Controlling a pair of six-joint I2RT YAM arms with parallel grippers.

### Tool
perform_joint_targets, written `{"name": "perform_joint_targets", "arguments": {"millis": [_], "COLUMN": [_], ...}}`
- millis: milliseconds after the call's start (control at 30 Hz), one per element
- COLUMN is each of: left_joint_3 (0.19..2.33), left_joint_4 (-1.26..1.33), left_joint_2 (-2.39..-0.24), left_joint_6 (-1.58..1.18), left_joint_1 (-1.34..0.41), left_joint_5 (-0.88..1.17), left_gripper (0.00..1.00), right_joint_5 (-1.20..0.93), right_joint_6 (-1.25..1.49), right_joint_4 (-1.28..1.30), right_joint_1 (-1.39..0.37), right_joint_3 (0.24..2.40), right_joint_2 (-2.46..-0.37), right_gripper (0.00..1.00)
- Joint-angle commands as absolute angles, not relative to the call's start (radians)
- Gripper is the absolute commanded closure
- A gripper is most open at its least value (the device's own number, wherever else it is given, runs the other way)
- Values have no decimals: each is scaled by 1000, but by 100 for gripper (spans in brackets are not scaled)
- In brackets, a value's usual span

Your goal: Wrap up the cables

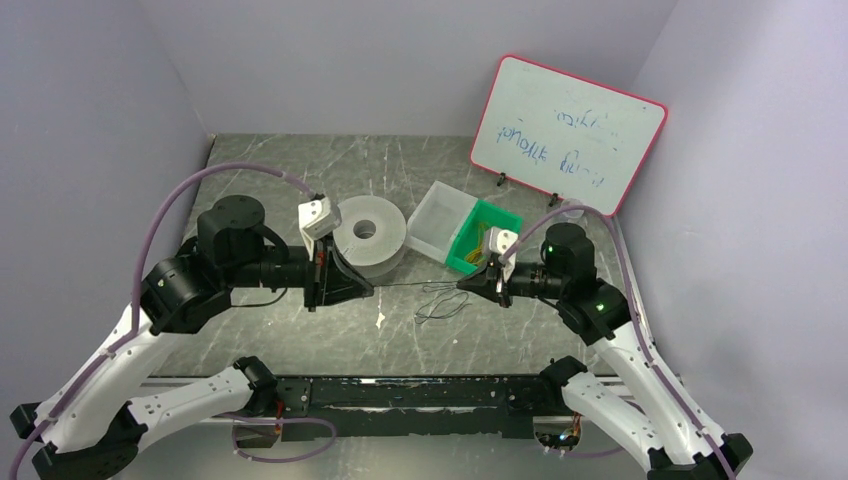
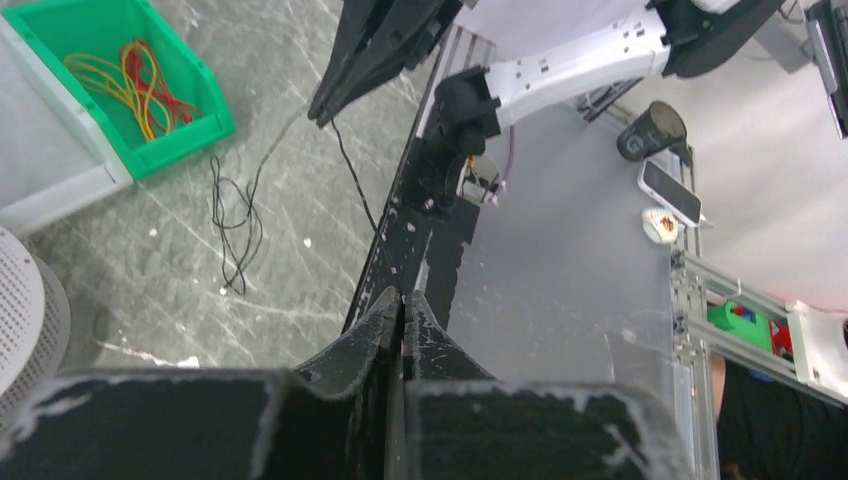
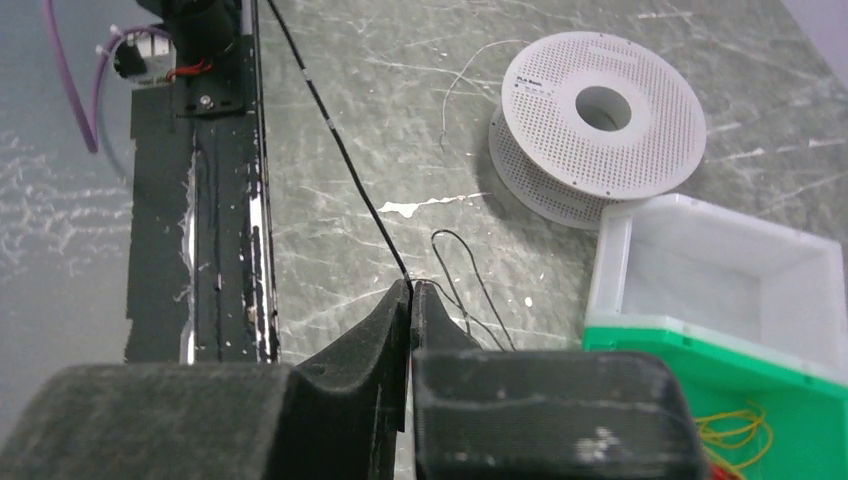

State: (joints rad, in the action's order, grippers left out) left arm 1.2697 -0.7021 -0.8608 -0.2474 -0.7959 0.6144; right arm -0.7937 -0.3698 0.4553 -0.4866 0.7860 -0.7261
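A thin black cable (image 1: pixel 415 287) is stretched taut between my two grippers above the table. Its slack loops (image 1: pixel 441 306) lie on the table under my right gripper. My left gripper (image 1: pixel 370 288) is shut on one end; in the left wrist view the cable (image 2: pixel 352 178) runs from its tips (image 2: pixel 403 297) towards the other gripper. My right gripper (image 1: pixel 462 285) is shut on the cable too; in the right wrist view the cable (image 3: pixel 332 128) leaves its tips (image 3: pixel 411 287), with loops (image 3: pixel 468 285) beside them. Yellow and red cables (image 2: pixel 132 85) lie in the green bin (image 1: pixel 495 215).
A white perforated spool (image 1: pixel 368 235) lies flat behind my left gripper. A white bin (image 1: pixel 440 225) adjoins the green bin. A whiteboard (image 1: pixel 570 135) leans at the back right. The black base rail (image 1: pixel 420 392) runs along the near edge.
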Motion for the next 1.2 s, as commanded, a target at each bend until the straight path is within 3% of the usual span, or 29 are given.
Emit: {"name": "perform_joint_targets", "arguments": {"millis": [0, 167, 333, 500, 800, 1167], "left_joint_3": [1307, 1285, 1269, 1264, 1284, 1300], "left_joint_4": [-806, -808, -798, -787, -775, -751], "left_joint_2": [-847, -867, -881, -896, -912, -929], "left_joint_6": [-195, -186, -187, -189, -196, -210], "left_joint_1": [-802, -802, -802, -804, -803, -802], "left_joint_5": [683, 718, 729, 736, 741, 736], "left_gripper": [93, 93, 93, 93, 93, 93], "right_joint_5": [-839, -847, -931, -1042, -1068, -1040], "right_joint_6": [-483, -452, -421, -268, -6, -34], "right_joint_4": [498, 457, 434, 306, 72, 81], "right_joint_1": [-485, -485, -485, -485, -488, -634], "right_joint_3": [788, 842, 920, 955, 919, 892], "right_joint_2": [-723, -718, -727, -753, -808, -908], "right_gripper": [88, 65, 55, 51, 51, 52]}}
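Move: The right hand holds one part of the black cable; its next way is to the cable end pinched in the left fingers, about 16 cm to its left, 7 cm back and 12 cm higher. The loose cable loops lie on the table about 8 cm ahead of the right hand, 3 cm left and 22 cm below; the green tray is some 25 cm ahead and 8 cm right. From the left hand, which has that end between its fingertips, the loops lie roughly 15 cm ahead, 13 cm right and 34 cm below. The right fingers open from shut to about half and let go of the cable almost on the spot, then the open hand rises some 9 cm and swings left about 5 cm towards the cable held in the left gripper, easing back a little and tipping its fingers up by roughly 15 degrees while they swing counter-clockwise about as much. The left hand keeps its pinch on the cable end throughout and sinks about 2.5 cm, drawing slightly back, so the other side hangs free. ##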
